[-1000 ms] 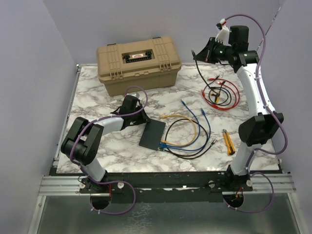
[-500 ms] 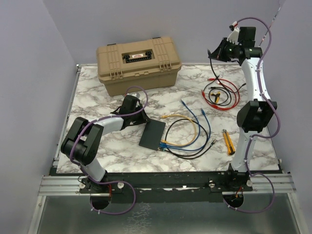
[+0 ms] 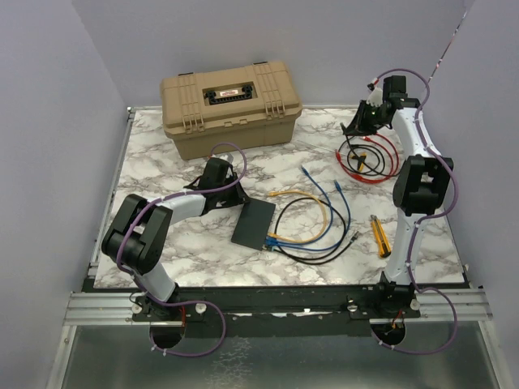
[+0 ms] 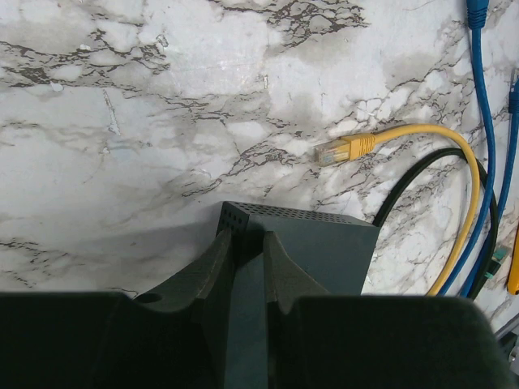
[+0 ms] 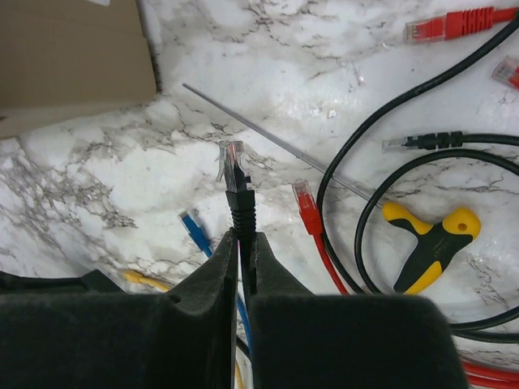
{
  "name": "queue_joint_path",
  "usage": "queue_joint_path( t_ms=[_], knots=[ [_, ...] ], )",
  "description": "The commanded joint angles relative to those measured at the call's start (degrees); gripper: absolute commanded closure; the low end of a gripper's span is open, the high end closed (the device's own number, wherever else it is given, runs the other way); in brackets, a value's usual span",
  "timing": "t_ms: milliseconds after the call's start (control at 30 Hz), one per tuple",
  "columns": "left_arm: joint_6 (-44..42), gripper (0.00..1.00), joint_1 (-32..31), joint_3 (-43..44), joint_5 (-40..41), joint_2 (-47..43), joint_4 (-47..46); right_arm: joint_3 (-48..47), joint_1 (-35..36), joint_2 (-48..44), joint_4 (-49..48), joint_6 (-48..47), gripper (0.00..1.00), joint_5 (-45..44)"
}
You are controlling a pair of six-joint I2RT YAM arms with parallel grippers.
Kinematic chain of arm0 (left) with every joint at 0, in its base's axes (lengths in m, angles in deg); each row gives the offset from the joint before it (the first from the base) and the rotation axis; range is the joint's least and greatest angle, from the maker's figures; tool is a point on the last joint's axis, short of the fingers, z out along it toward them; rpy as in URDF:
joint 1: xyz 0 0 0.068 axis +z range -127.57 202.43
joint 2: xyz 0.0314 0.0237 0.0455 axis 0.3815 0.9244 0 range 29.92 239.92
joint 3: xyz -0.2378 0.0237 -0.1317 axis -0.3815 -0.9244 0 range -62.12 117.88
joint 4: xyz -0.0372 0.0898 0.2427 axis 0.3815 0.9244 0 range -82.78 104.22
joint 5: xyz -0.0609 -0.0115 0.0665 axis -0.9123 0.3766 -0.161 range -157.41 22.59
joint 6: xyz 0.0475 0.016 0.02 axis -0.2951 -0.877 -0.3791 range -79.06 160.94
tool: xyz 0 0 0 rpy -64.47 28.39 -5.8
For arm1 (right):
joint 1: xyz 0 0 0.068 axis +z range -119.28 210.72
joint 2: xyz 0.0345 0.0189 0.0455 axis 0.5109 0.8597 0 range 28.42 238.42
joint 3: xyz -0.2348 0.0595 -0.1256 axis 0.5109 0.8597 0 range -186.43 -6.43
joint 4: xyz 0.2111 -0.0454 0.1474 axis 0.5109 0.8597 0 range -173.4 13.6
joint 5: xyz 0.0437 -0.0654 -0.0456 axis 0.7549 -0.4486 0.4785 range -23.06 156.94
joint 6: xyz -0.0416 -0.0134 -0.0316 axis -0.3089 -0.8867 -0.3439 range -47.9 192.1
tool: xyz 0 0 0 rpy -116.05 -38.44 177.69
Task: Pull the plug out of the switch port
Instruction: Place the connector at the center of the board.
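The switch (image 3: 254, 223), a flat black box (image 4: 324, 243), lies mid-table, and my left gripper (image 3: 236, 200) is shut on its far left corner (image 4: 247, 235). Cables with blue plugs (image 3: 273, 240) meet its near right edge; I cannot tell whether they sit in ports. My right gripper (image 3: 357, 128) hangs over the back right of the table, far from the switch. It is shut (image 5: 242, 239) on the black boot of a clear plug (image 5: 235, 174), which sticks out past the fingertips. That plug's black cable (image 3: 349, 150) drops to a coil below.
A tan toolbox (image 3: 231, 105) stands at the back left. Coiled red and black leads (image 3: 381, 162) and a yellow-and-black T-handle tool (image 5: 430, 243) lie under the right gripper. Yellow (image 4: 357, 146), blue (image 3: 324, 190) and black cables loop right of the switch. A yellow knife (image 3: 379, 235) lies near right.
My right arm has swung to the right and come down towards the coil at the back right, the plug still in its grip. The left arm and the switch have not moved.
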Motion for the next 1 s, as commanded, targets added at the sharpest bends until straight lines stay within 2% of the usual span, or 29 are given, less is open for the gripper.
queue_joint_path(
  t_ms=[0,333,600,733,967],
  knots=[
    [-2.8,0.98,-1.2,-4.0,1.2,5.3,14.4,1.8,0.1,0.4,-1.6,-1.2,0.91,-0.8],
    [-1.8,0.98,-1.2,-4.2,1.3,4.5,14.4,-0.7,0.2,-0.6,0.7,0.0,0.60,-5.6],
    [-1.5,0.93,-1.2,-4.0,1.6,2.9,14.4,7.7,0.3,-8.3,-4.1,1.7,0.26,-4.6],
    [-1.6,0.89,-1.2,-3.3,1.4,2.7,14.4,14.5,0.6,-12.5,-7.1,3.0,0.19,-1.9],
    [-1.7,0.86,-1.2,-2.3,1.4,2.5,14.4,24.5,2.8,-18.1,-9.2,3.1,0.16,1.5]
  ],
)
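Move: The right gripper holds the black plug high over the coiled cables. The bare spot for it is about 7 cm ahead, 5 cm left and 13 cm below. At table height, the nearest red plug lies some 3 cm ahead and 1 cm left, the screwdriver handle about 8 cm right and 2 cm back, and the nearer-left blue plug roughly 14 cm left and 5 cm back. From the left gripper, the spot is some 27 cm ahead and 33 cm right. Sink the right gripper just 1 cm more and open the fingers wide to let go of the black plug, easing about 1 cm right as they spread. Then draw back about 5 cm towards the base, rising some 2 cm and drifting slightly left, away from the released plug, with the wrist's tilt barely changed. ##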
